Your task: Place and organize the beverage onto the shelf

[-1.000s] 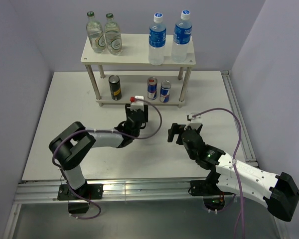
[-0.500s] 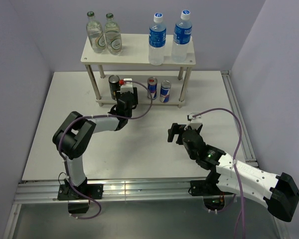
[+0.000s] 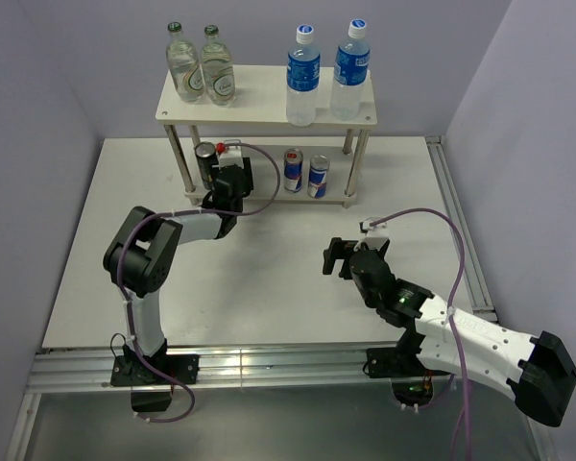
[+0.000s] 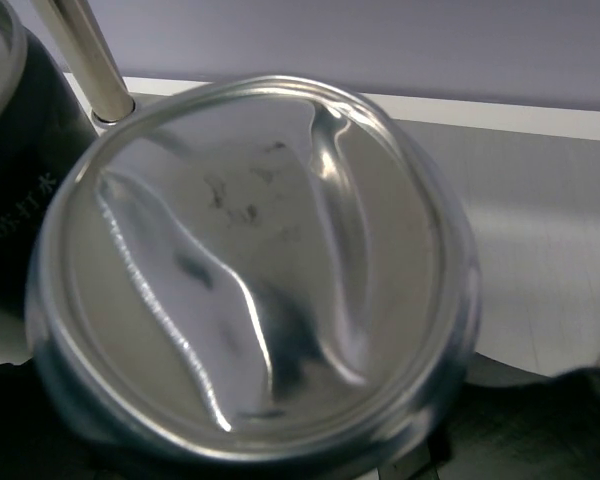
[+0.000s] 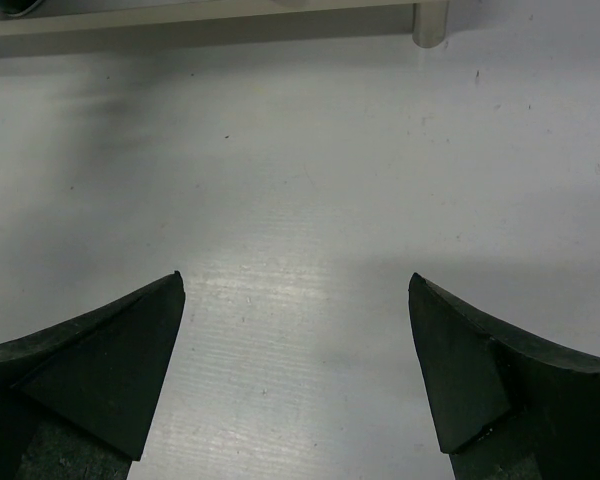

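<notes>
The cream-white shelf point(image 3: 259, 96) stands at the back. Two water bottles point(image 3: 303, 75) point(image 3: 349, 69) stand on its top board. On its lower board stand a dark can point(image 3: 207, 163) and two blue-silver-red cans point(image 3: 293, 170) point(image 3: 318, 177). My left gripper point(image 3: 230, 178) is at the lower board, right of that dark can, and is shut on a second dark can point(image 4: 260, 260), whose silver end fills the left wrist view. The standing dark can point(image 4: 15, 180) and a shelf leg point(image 4: 85, 60) are just left of it. My right gripper point(image 3: 350, 257) point(image 5: 295, 278) is open and empty above the bare table.
Two clear glass bottles with green caps point(image 3: 183, 67) point(image 3: 217, 67) stand on the left of the top board. The shelf's front edge and a leg point(image 5: 430, 25) show at the top of the right wrist view. Grey walls close in the table on three sides.
My left gripper has carried its can forward and left from mid-table to the shelf's lower board. The standing dark can now sits slightly further left. The right arm has not moved.
</notes>
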Robot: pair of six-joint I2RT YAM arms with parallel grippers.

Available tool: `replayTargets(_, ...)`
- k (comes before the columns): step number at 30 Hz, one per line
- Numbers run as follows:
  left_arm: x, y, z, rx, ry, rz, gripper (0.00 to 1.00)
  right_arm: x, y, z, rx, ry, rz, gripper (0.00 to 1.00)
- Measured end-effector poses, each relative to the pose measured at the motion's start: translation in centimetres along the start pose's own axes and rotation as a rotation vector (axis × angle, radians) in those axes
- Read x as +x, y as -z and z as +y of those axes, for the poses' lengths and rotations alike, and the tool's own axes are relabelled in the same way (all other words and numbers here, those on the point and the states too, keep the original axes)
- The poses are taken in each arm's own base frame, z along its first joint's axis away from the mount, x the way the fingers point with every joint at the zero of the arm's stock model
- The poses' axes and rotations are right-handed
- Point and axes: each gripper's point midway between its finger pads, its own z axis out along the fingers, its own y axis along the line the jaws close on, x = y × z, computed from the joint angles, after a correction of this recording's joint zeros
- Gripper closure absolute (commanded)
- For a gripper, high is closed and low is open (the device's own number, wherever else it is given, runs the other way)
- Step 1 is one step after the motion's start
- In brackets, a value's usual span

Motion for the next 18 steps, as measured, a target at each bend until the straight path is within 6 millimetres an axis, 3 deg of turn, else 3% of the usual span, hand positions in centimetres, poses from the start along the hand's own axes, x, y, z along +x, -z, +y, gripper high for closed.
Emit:
replayTargets(1,0.00,-0.04,0.11,-0.002,0.000,0.001,0.72,0.03,-0.01,-0.01,0.000,0.001,0.001,0.00)
replayTargets(5,-0.03,-0.14,0.20,0.001,-0.002,0.002,0.44,0.06,-0.03,-0.01,0.001,0.002,0.002,0.00)
replayTargets(7,0.00,-0.14,0.20,0.002,-0.004,0.003,0.36,0.06,-0.03,-0.01,0.001,0.002,0.002,0.00)
replayTargets(15,-0.39,-0.24,-0.20,0.019,0.002,-0.004,0.23,0.05,-0.02,-0.02,0.001,0.001,0.001,0.00)
replayTargets(16,-0.42,-0.23,-0.24,0.020,0.003,-0.006,0.16,0.04,-0.02,-0.02,0.001,0.001,0.001,0.00)
replayTargets(18,-0.42,-0.19,-0.37,0.024,0.003,-0.006,0.14,0.00,0.00,-0.01,0.000,0.000,0.000,0.00)
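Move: The gold-black can stands between the left fingers over the lower shelf, its middle at the hand point fore-and-aft and sideways and some 2 cm below. The other black can is about 6 cm to the left of it and 2 cm farther out. On its right stand two Red Bull cans, roughly 14 cm off and level ahead, and 20 cm off and 1 cm nearer. From the idle right hand the gold-black can lies about 25 cm ahead and 25 cm left. The gold-black can is let go at its spot on the lower shelf, beside the other black can: after holding it still for a moment, the left fingers spread by about a fifth of their range, the right-hand one coming clear of its side. The hand stays practically in place, easing up barely half a centimetre, with the wrist unturned. ##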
